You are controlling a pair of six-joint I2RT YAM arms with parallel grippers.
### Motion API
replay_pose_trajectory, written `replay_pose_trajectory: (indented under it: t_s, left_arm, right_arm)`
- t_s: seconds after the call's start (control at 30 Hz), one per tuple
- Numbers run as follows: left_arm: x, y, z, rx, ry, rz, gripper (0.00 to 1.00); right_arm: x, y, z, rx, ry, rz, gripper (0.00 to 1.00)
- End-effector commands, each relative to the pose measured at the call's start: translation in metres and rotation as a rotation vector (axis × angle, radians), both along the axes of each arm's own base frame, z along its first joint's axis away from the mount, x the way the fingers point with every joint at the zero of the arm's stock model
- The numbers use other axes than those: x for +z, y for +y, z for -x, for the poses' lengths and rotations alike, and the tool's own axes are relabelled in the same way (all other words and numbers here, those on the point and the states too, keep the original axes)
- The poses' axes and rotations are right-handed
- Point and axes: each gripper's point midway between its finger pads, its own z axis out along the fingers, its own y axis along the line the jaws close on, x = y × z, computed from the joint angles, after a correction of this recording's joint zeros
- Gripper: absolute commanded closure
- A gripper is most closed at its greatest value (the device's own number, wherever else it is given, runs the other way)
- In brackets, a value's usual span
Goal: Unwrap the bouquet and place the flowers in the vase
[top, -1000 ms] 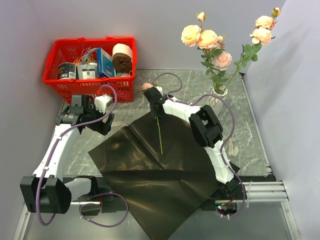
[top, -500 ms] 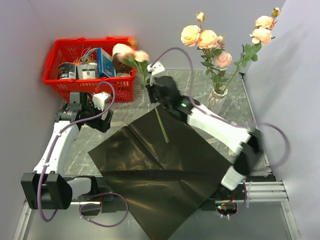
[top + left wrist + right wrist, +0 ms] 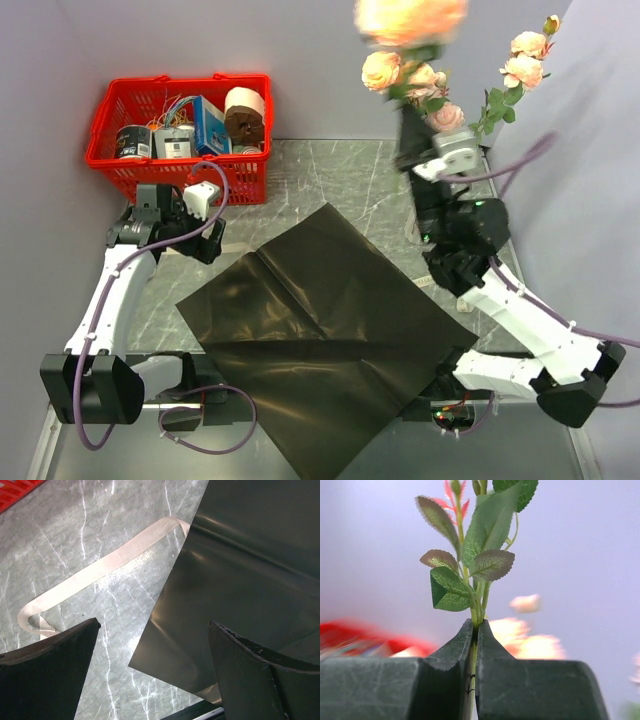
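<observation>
My right gripper (image 3: 475,627) is shut on the green stem of one flower (image 3: 470,575), held upright. From above, this gripper (image 3: 408,125) is raised high at the back right, and the blurred peach bloom (image 3: 410,18) is above it. Several pink-peach roses (image 3: 525,45) stand behind it; the vase under them is hidden by my right arm. The dark paper sheet (image 3: 320,330) lies spread flat on the table. My left gripper (image 3: 152,670) is open over a corner of that paper (image 3: 240,565), next to the cream ribbon (image 3: 100,570). From above, it (image 3: 150,222) hovers by the basket.
A red basket (image 3: 110,160) at the back left holds a toilet-paper roll (image 3: 245,115), cans and a blue box. Grey walls close in the back and both sides. Purple cables loop from both arms.
My right arm lifted the flower off the paper and swung it up and to the right, toward the roses at the back right. The left arm barely moved.
</observation>
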Motion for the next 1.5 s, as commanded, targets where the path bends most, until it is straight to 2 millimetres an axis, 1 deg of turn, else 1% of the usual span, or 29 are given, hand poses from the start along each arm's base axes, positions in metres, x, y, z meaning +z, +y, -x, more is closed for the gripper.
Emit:
replay_pose_trajectory:
  t_s: [0.0,0.03,0.1,0.13,0.23,0.3,0.33,0.37,0.57,0.6,0.67,0.7,0.77,0.8,0.87,0.9,0.97,1.0,1.1,1.13,1.17,1.2,1.23,1.27,1.3,1.33,1.37,1.4,1.47]
  left_arm:
    - [0.027,-0.006,-0.007,-0.006,-0.062,0.042,0.04]
    - [0.028,-0.005,-0.008,-0.008,-0.070,0.038,0.04]
    - [0.028,-0.005,-0.009,-0.007,-0.072,0.035,0.04]
    - [0.028,-0.004,-0.010,-0.011,-0.073,0.032,0.04]
    - [0.029,-0.005,-0.014,-0.016,-0.071,0.029,0.04]
    - [0.026,-0.006,-0.017,-0.020,-0.057,0.032,0.04]
    - [0.030,-0.006,-0.021,-0.022,-0.065,0.034,0.04]
    - [0.031,-0.007,-0.023,-0.023,-0.063,0.037,0.04]
    - [0.030,-0.008,-0.036,-0.029,-0.046,0.044,0.04]
    - [0.029,-0.008,-0.038,-0.031,-0.041,0.042,0.04]
    - [0.028,-0.008,-0.041,-0.031,-0.043,0.036,0.04]
    - [0.027,-0.007,-0.044,-0.030,-0.042,0.032,0.04]
    - [0.025,-0.007,-0.046,-0.029,-0.034,0.034,0.04]
    - [0.024,-0.007,-0.048,-0.027,-0.027,0.037,0.04]
    - [0.025,-0.008,-0.050,-0.026,-0.026,0.044,0.04]
    - [0.026,-0.009,-0.052,-0.025,-0.026,0.047,0.04]
    - [0.026,-0.008,-0.053,-0.023,-0.025,0.047,0.04]
    - [0.029,-0.009,-0.054,-0.023,-0.031,0.053,0.04]
    - [0.033,-0.012,-0.054,-0.027,-0.046,0.066,0.04]
    - [0.035,-0.012,-0.054,-0.025,-0.052,0.068,0.04]
    - [0.038,-0.012,-0.054,-0.026,-0.062,0.070,0.04]
    - [0.038,-0.013,-0.053,-0.026,-0.064,0.073,0.04]
    - [0.040,-0.012,-0.052,-0.024,-0.070,0.074,0.04]
    - [0.043,-0.012,-0.051,-0.024,-0.080,0.077,0.04]
    - [0.043,-0.013,-0.050,-0.024,-0.080,0.080,0.04]
    - [0.045,-0.013,-0.049,-0.025,-0.086,0.085,0.04]
    - [0.048,-0.015,-0.048,-0.028,-0.092,0.090,0.04]
    - [0.052,-0.015,-0.046,-0.025,-0.105,0.095,0.04]
    - [0.060,-0.017,-0.042,-0.030,-0.127,0.109,0.04]
  right_arm:
    - [0.020,-0.090,-0.014,-0.299,-0.135,-0.145,1.00]
    - [0.014,-0.111,-0.023,-0.364,-0.130,-0.154,1.00]
    - [0.013,-0.134,-0.027,-0.418,-0.150,-0.195,1.00]
    - [0.009,-0.147,-0.034,-0.461,-0.152,-0.191,1.00]
    - [0.001,-0.158,-0.049,-0.482,-0.138,-0.192,1.00]
    - [-0.001,-0.171,-0.054,-0.510,-0.144,-0.203,1.00]
    - [-0.007,-0.172,-0.061,-0.517,-0.133,-0.200,1.00]
    - [-0.010,-0.179,-0.065,-0.531,-0.131,-0.206,1.00]
    - [-0.028,-0.189,-0.092,-0.561,-0.111,-0.195,1.00]
    - [-0.035,-0.191,-0.101,-0.572,-0.100,-0.184,1.00]
    - [-0.040,-0.193,-0.107,-0.578,-0.103,-0.187,1.00]
    - [-0.047,-0.195,-0.117,-0.583,-0.087,-0.179,1.00]
    - [-0.053,-0.195,-0.123,-0.590,-0.087,-0.172,1.00]
    - [-0.062,-0.196,-0.132,-0.600,-0.072,-0.168,1.00]
    - [-0.067,-0.198,-0.138,-0.615,-0.070,-0.168,1.00]
    - [-0.077,-0.199,-0.144,-0.625,-0.052,-0.168,1.00]
    - [-0.085,-0.197,-0.147,-0.621,-0.040,-0.160,1.00]
    - [-0.094,-0.196,-0.149,-0.624,-0.021,-0.160,1.00]
    - [-0.112,-0.195,-0.147,-0.636,0.022,-0.166,1.00]
    - [-0.117,-0.196,-0.146,-0.643,0.038,-0.167,0.90]
    - [-0.121,-0.191,-0.145,-0.635,0.051,-0.168,0.78]
    - [-0.128,-0.190,-0.142,-0.638,0.070,-0.170,0.63]
    - [-0.130,-0.187,-0.138,-0.636,0.080,-0.179,0.39]
    - [-0.133,-0.179,-0.134,-0.625,0.093,-0.185,0.29]
    - [-0.134,-0.173,-0.125,-0.611,0.102,-0.182,0.22]
    - [-0.137,-0.167,-0.123,-0.604,0.123,-0.169,0.13]
    - [-0.140,-0.165,-0.117,-0.622,0.140,-0.170,0.11]
    - [-0.137,-0.151,-0.107,-0.595,0.142,-0.172,0.10]
    - [-0.142,-0.140,-0.099,-0.583,0.180,-0.164,0.06]
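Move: The right hand, high up, holds the last flower; the vase's middle is about 12 cm ahead, 14 cm to its right and 46 cm below. The blooms already in the vase stand about 17 cm ahead, 12 cm right and 10 cm below; the black wrapping paper lies some 20 cm back, 11 cm left and 57 cm below. From the left hand the vase is about 9 cm ahead, 50 cm right and 7 cm below. Right hand swings its flower 19 cm right, then forward and down over the vase and opens; left drifts forward. ##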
